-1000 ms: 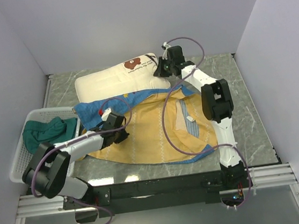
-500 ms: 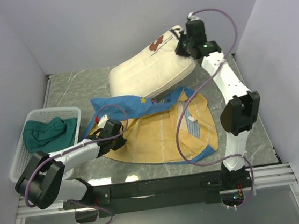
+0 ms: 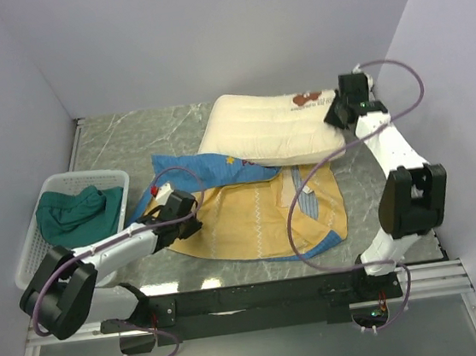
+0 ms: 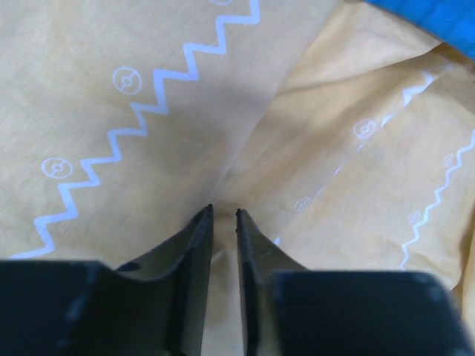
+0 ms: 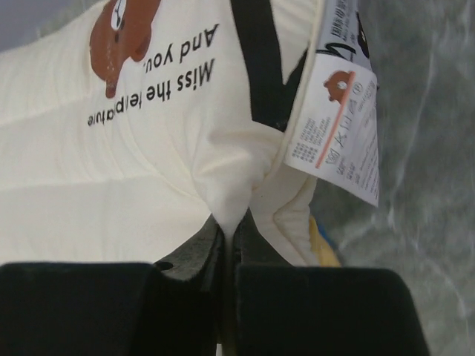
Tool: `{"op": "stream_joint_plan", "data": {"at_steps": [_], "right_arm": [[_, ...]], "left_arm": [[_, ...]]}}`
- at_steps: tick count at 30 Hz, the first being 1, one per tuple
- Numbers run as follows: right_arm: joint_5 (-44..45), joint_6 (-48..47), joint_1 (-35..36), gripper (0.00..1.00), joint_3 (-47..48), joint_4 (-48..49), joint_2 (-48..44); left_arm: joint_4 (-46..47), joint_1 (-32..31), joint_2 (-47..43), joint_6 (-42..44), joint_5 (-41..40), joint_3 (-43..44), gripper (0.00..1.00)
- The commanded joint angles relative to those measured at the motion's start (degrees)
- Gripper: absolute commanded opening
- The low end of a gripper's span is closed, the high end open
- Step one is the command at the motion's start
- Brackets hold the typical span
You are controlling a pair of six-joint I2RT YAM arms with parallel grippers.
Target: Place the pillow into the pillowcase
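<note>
The cream-white pillow (image 3: 267,129) with a brown bear print lies at the back of the table, its near edge over the pillowcase's blue part. My right gripper (image 3: 340,115) is shut on the pillow's right corner; the right wrist view shows white fabric (image 5: 148,148) pinched between the jaws (image 5: 230,226) beside the tag (image 5: 338,126). The pillowcase (image 3: 250,211) lies flat, mustard-yellow face up, with a blue flap (image 3: 194,170) at its back left. My left gripper (image 3: 187,222) is just above the yellow cloth (image 4: 223,111) at the case's left edge, jaws (image 4: 223,213) nearly closed.
A white basket (image 3: 31,244) at the left holds a dark teal-green cloth (image 3: 74,209). Grey walls enclose the marble table (image 3: 121,135) on three sides. The right arm's cable loops over the pillowcase.
My right gripper has carried the pillow up and to the right, and holds its right corner raised at the back right. My left gripper has barely moved.
</note>
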Motion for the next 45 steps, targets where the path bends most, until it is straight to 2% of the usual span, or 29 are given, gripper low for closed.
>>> {"op": "stream_joint_plan", "data": {"at_steps": [1, 5, 8, 12, 18, 21, 22, 25, 28, 30, 35, 38, 41, 42, 45], "right_arm": [[-0.31, 4.23, 1.27, 0.00, -8.40, 11.64, -15.31], [1.19, 5.46, 1.18, 0.00, -10.95, 13.39, -20.77], [-0.48, 6.52, 1.18, 0.00, -8.16, 12.26, -23.24], [-0.92, 8.54, 1.09, 0.00, -5.43, 12.43, -26.23], [0.39, 9.68, 1.01, 0.00, 4.85, 12.34, -24.04], [0.05, 10.39, 0.31, 0.00, 11.78, 11.48, -20.63], [-1.09, 10.65, 0.04, 0.00, 17.11, 10.68, -19.30], [-4.26, 11.53, -0.58, 0.00, 26.88, 7.25, -14.38], [-6.02, 11.62, -0.49, 0.00, 30.51, 6.37, -12.79], [-6.02, 10.92, -0.58, 0.00, 30.88, 5.84, -13.31], [-6.02, 10.04, -0.58, 0.00, 23.77, 8.39, -17.88], [-6.02, 9.42, -0.58, 0.00, 24.90, 6.81, -18.94], [-5.93, 9.16, -0.58, 0.00, 25.60, 6.46, -21.65], [-5.85, 9.16, -0.58, 0.00, 26.13, 5.76, -22.10], [-3.83, 8.63, -0.49, 0.00, 29.02, 3.83, -23.68]], "left_arm": [[-3.03, 0.21, 2.42, 1.42, -4.29, 6.96, 0.31], [-2.60, 2.75, 9.73, 0.54, -3.53, 10.14, 0.28], [1.18, 6.09, 15.52, 0.71, -0.97, 12.51, 0.27], [-0.48, 11.27, 25.18, 1.51, 0.18, 19.63, 0.23], [-4.43, 18.22, 34.85, 1.68, 0.62, 30.53, 0.20], [-5.84, 22.25, 38.72, 1.16, 2.11, 35.79, 0.19], [-6.63, 23.14, 39.70, 1.07, 1.94, 36.86, 0.18], [-8.29, 26.22, 41.81, 1.08, 2.38, 40.54, 0.16], [-9.71, 28.33, 42.08, 1.33, 1.68, 43.19, 0.16], [-11.03, 29.30, 41.13, 1.50, 0.45, 44.42, 0.16], [-11.47, 30.44, 38.22, 2.12, -1.40, 44.69, 0.16], [-11.38, 31.06, 37.34, 3.17, -0.18, 44.60, 0.18], [-7.62, 30.62, 35.06, 6.59, 2.28, 43.38, 0.30], [-5.95, 30.36, 32.96, 7.74, 4.29, 42.07, 0.45], [-3.03, 28.69, 29.53, 12.04, 6.59, 41.79, 0.68]]}}
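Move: The right hand holds the pillow by its right end, its middle about 20 cm left, 3 farther out and 10 below; the pillowcase's middle is some 18 cm back, 30 left and 18 below that hand. The left hand's nearly shut fingertips are at the cloth, the blue flap's left end about 22 cm ahead and 10 left, the basket 39 cm left and 4 ahead, the pillow's middle roughly 28 ahead and 28 right. The right hand keeps its pinch, first pulls the pillow back about 5 cm, then hoists its end some 27 cm, the fingers tipping up about 30 degrees. Meanwhile the left hand, low on the pillowcase with fingers only slightly parted, sweeps the cloth about 22 cm forward and then 12 cm left, turning counter-clockwise, before spreading its fingers wider and starting to rise. ##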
